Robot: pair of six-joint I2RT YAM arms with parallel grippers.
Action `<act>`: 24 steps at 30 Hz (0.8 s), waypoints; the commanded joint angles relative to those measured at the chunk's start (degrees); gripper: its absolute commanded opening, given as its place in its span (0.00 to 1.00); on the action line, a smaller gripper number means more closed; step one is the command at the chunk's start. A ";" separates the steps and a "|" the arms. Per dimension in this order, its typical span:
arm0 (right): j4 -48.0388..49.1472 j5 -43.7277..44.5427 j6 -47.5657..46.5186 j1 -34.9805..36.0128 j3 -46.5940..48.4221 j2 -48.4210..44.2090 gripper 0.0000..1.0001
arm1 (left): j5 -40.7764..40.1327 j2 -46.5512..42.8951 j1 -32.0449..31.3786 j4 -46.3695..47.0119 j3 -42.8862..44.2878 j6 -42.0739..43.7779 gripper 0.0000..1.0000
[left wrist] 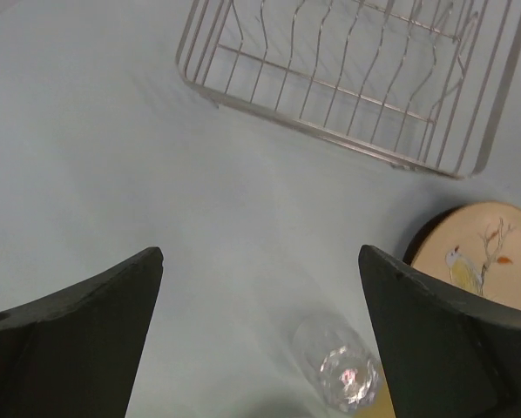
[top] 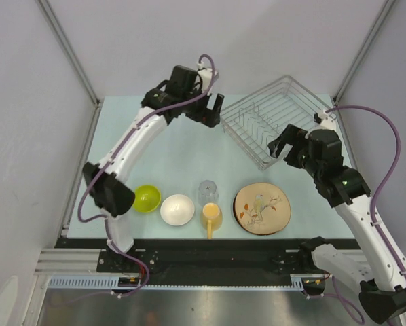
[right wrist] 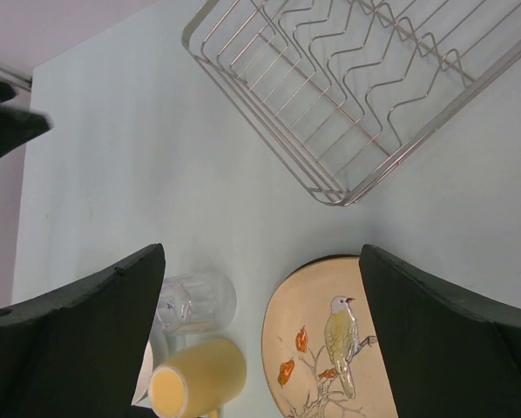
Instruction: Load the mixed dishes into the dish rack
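Note:
The dishes stand in a row near the front edge: a lime-green bowl (top: 146, 198), a white bowl (top: 177, 209), a clear glass (top: 208, 191), a yellow mug (top: 212, 216) and a tan bird-pattern plate (top: 261, 208). The wire dish rack (top: 278, 119) sits at the back right with nothing in it. My left gripper (top: 214, 115) hovers open above the table, just left of the rack. In its wrist view, the left gripper (left wrist: 260, 252) frames bare table, with the glass (left wrist: 339, 370) below. My right gripper (right wrist: 260, 252) is open high over the front edge of the rack, behind the plate.
Grey walls and metal posts enclose the table on the left, right and back. The rack (right wrist: 356, 96) lies at an angle, its near corner close to the plate (left wrist: 483, 257). Purple cables trail from both arms.

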 commanded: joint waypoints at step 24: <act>17.90 -0.96 -2.63 3.66 -11.34 -6.51 1.00 | 6.80 28.78 -4.37 15.99 12.70 -18.07 1.00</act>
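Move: The dish rack's middle lies about 13 cm ahead of the empty left hand, 29 cm to its right and 23 cm below; its left corner is nearer, some 14 cm ahead, 5 cm right and 21 cm down. The glass lies roughly 21 cm back from this hand and 2 cm to its left, the plate about 27 cm back and 20 cm right, both on the table. From the right hand the rack's middle is about 26 cm ahead, 7 cm right and 23 cm below. No contact can be seen; the left hand heads for the left end of the dish rack, swinging right and sinking by about 12 cm each while reaching some 8 cm forward, mostly early on. Its fingers stay wide open as the wrist tips down and rolls its left side lower, some 15 degrees in all. The open right hand dips back a couple of centimetres and returns, easing slightly left as its fingers tilt up. ##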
